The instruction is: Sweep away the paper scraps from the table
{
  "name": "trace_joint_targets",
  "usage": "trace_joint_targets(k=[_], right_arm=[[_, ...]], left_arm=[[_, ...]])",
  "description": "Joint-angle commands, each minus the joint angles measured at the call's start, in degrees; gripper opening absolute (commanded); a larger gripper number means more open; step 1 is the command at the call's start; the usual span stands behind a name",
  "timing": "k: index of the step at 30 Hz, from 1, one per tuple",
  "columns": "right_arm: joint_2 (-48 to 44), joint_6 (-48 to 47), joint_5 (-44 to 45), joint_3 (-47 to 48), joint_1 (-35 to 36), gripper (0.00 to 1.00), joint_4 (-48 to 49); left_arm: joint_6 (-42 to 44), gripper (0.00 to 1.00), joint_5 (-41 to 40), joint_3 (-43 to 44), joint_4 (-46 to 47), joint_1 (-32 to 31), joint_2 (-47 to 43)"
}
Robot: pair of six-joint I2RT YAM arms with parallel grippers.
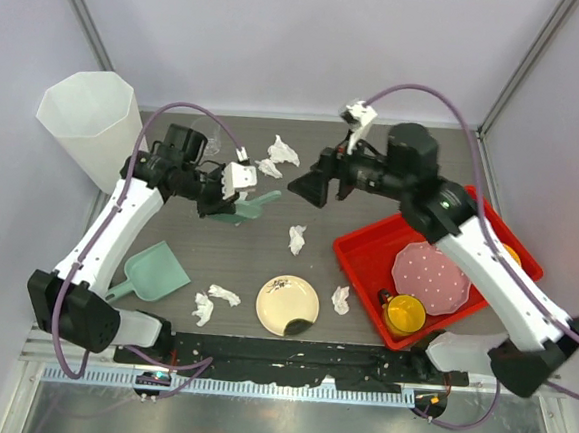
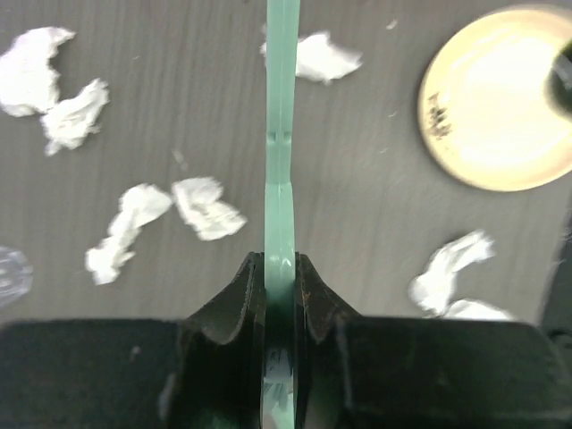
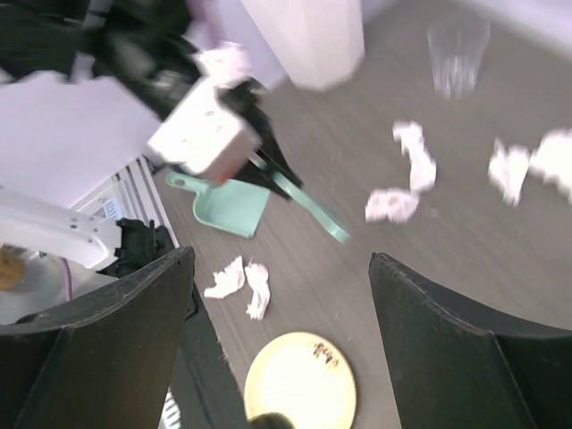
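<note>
Several white paper scraps lie over the dark table point(image 1: 364, 157): two at the back point(image 1: 284, 152), one mid-table point(image 1: 297, 239), one by the tray point(image 1: 340, 299), two near the front point(image 1: 215, 302). My left gripper point(image 1: 234, 185) is shut on the wide, flat part of a mint-green sweeping tool point(image 1: 255, 206). In the left wrist view the flat part runs edge-on between the fingers point(image 2: 241, 295), above scraps point(image 2: 207, 207). My right gripper point(image 1: 307, 190) hangs open over the back middle. Nothing is between its fingers point(image 3: 134, 322), and scraps point(image 3: 243, 281) lie below.
A green dustpan point(image 1: 155, 271) lies front left. A cream plate point(image 1: 288, 305) sits at the front middle. The red tray point(image 1: 367, 253) on the right holds a pink plate and a yellow cup. A white bin point(image 1: 88, 120) stands back left, a clear cup point(image 3: 458, 55) near it.
</note>
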Motion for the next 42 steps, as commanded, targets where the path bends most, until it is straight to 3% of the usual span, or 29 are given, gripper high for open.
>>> trace_joint_targets(k=[1, 5, 8, 16, 21, 26, 30, 36, 39, 42], right_arm=[[-8.53, -10.56, -5.43, -5.78, 0.37, 0.84, 9.51], [-6.97, -12.76, -8.85, -6.07, 0.46, 0.84, 7.94], [-4.25, -13.47, -11.41, -4.13, 1.15, 0.84, 6.09], [-1.25, -16.18, -16.5, -0.97, 2.03, 0.85, 5.74], [0.59, -21.37, -18.44, 2.01, 3.18, 0.75, -1.0], [5.07, -27.52, -17.22, 8.51, 5.37, 0.5, -11.56], [7.89, -29.37, -15.19, 12.92, 6.61, 0.42, -17.46], [8.77, -30.61, -14.75, 13.8, 6.96, 0.35, -18.43], [9.21, -30.69, -14.93, 14.06, 7.13, 0.25, -18.7], [9.56, -30.69, -15.19, 14.15, 7.4, 0.24, -18.7]], left_arm=[[-16.0, 0.0, 18.59, 1.08, -3.46, 1.15, -4.1], [-22.06, 0.0, 27.31, 0.64, -3.9, 1.15, -7.44], [-21.56, 0.0, 29.88, 1.34, -6.62, 1.15, -7.88], [-18.57, 0.0, 29.8, 0.81, -9.53, 1.06, -7.45], [-17.95, 0.0, 28.75, 1.96, -9.62, 1.06, -6.83], [-17.07, 0.0, 27.08, 2.4, -9.97, 0.89, -6.04], [-16.46, 0.0, 27.87, 2.57, -10.4, 0.88, -5.95], [-16.28, 0.0, 28.31, 3.1, -10.49, 0.71, -5.95], [-16.19, 0.0, 28.22, 3.19, -10.67, 0.71, -5.86], [-15.93, 0.0, 28.22, 3.19, -11.02, 0.62, -5.77]])
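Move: The handle of the green brush, already held in the left gripper, is what the open right gripper goes for: about 11 cm to its left, 2 cm ahead and some 13 cm below. From the left gripper it sticks out about 7 cm right and 3 cm forward. Counted from the right gripper, the middle paper scrap lies some 5 cm left and level ahead, the plate 6 cm left and 14 cm back, both about 34 cm below. Bring the left gripper back about 10 cm, up and a little right, still pinching the brush and tipping its handle side up, then hold it there. Lift the right gripper back and up, dip it again, then ease back and left while turning some 30 degrees counter-clockwise, and close its wide-open fingers around the free end of the brush handle. ##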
